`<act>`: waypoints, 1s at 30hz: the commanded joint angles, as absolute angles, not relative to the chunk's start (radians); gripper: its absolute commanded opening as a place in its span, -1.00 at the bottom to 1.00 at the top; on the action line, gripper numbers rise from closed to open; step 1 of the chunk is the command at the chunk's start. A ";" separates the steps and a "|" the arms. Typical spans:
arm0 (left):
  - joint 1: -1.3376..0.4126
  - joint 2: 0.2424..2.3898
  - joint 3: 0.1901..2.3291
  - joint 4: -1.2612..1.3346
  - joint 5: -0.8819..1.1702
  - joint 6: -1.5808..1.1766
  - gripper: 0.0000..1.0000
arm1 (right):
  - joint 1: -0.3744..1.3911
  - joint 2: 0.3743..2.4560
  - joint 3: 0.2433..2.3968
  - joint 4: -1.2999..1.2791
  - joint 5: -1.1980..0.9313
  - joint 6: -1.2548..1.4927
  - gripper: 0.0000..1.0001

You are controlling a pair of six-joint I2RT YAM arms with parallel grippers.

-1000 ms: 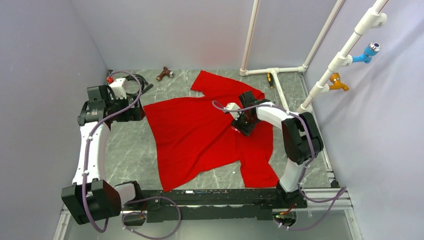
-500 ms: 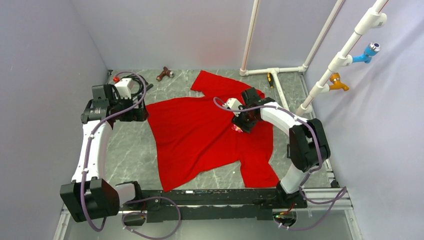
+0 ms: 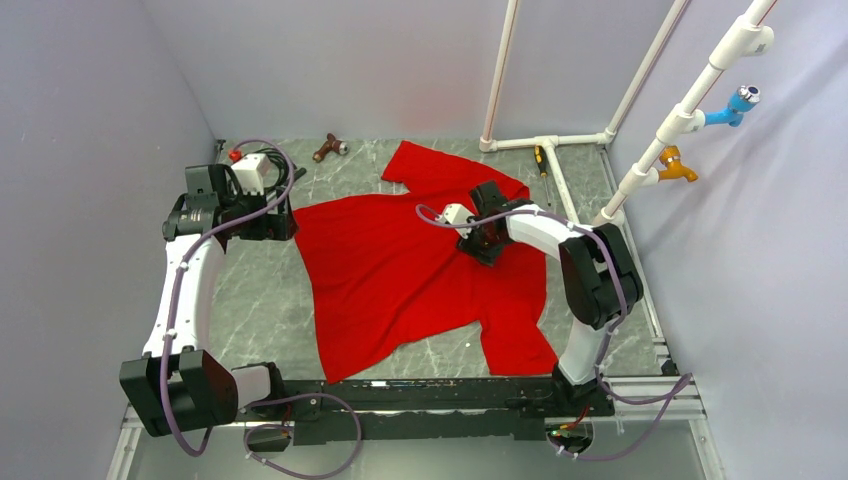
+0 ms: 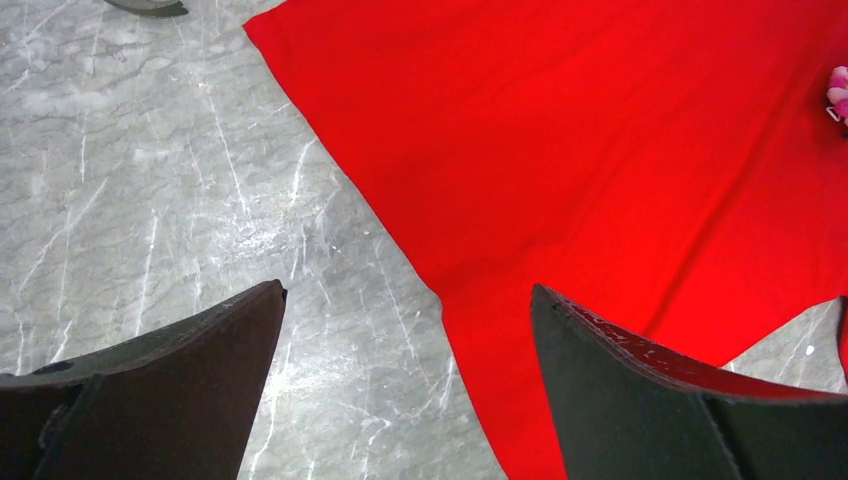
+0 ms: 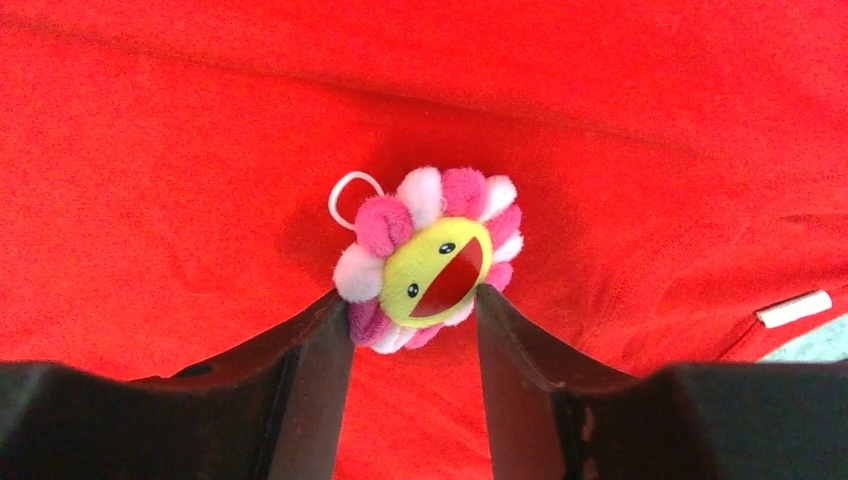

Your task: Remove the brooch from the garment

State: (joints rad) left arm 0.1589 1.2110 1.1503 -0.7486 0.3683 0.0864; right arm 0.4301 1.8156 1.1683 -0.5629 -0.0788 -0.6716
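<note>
The garment (image 3: 400,270), a bright red T-shirt, lies spread flat on the marble table. The brooch (image 5: 430,265), a small plush flower with pink and white petals and a yellow smiling centre, sits on the shirt near its collar. My right gripper (image 5: 412,297) has its fingertips pressed against both sides of the brooch's lower petals. From the top view my right gripper (image 3: 484,248) hides the brooch. My left gripper (image 4: 407,290) hangs wide open over the shirt's left edge (image 4: 600,150), holding nothing. The brooch (image 4: 838,90) shows at that view's far right.
A white neck label (image 5: 793,308) lies right of the brooch. A brown object (image 3: 328,147) sits at the back left. A screwdriver (image 3: 540,157) and white pipes (image 3: 560,190) line the back right.
My right gripper has shifted slightly back and left on the shirt and now covers the brooch from above. My left arm has barely moved.
</note>
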 commanded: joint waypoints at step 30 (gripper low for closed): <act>0.100 1.212 1.160 -0.730 0.419 0.123 0.99 | 0.235 1.806 1.286 -0.737 -0.440 -0.643 -1.00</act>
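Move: The brooch lies almost under the right hand's half-open fingers, its middle about 1 cm ahead, 1 cm to the left and 1 cm below, with the tips straddling its near rim. From that hand, the garment's small white tag is some 8 cm ahead and 11 cm to the right, and the yellow-handled screwdriver about 17 cm ahead and 13 cm to the right. From the left hand, the brooch is roughly 40 cm to the right, 3 cm ahead and 18 cm down. The right fingers close almost shut from half open, pinching a petal at the brooch's near rim, and the hand starts rising while they are still closing, going up about 2.5 cm from the garment. Keeping the pinch, it then eases some 1.5 cm to the right at nearly the same height, the wrist tilting about 10 degrees so that its left side rises. ##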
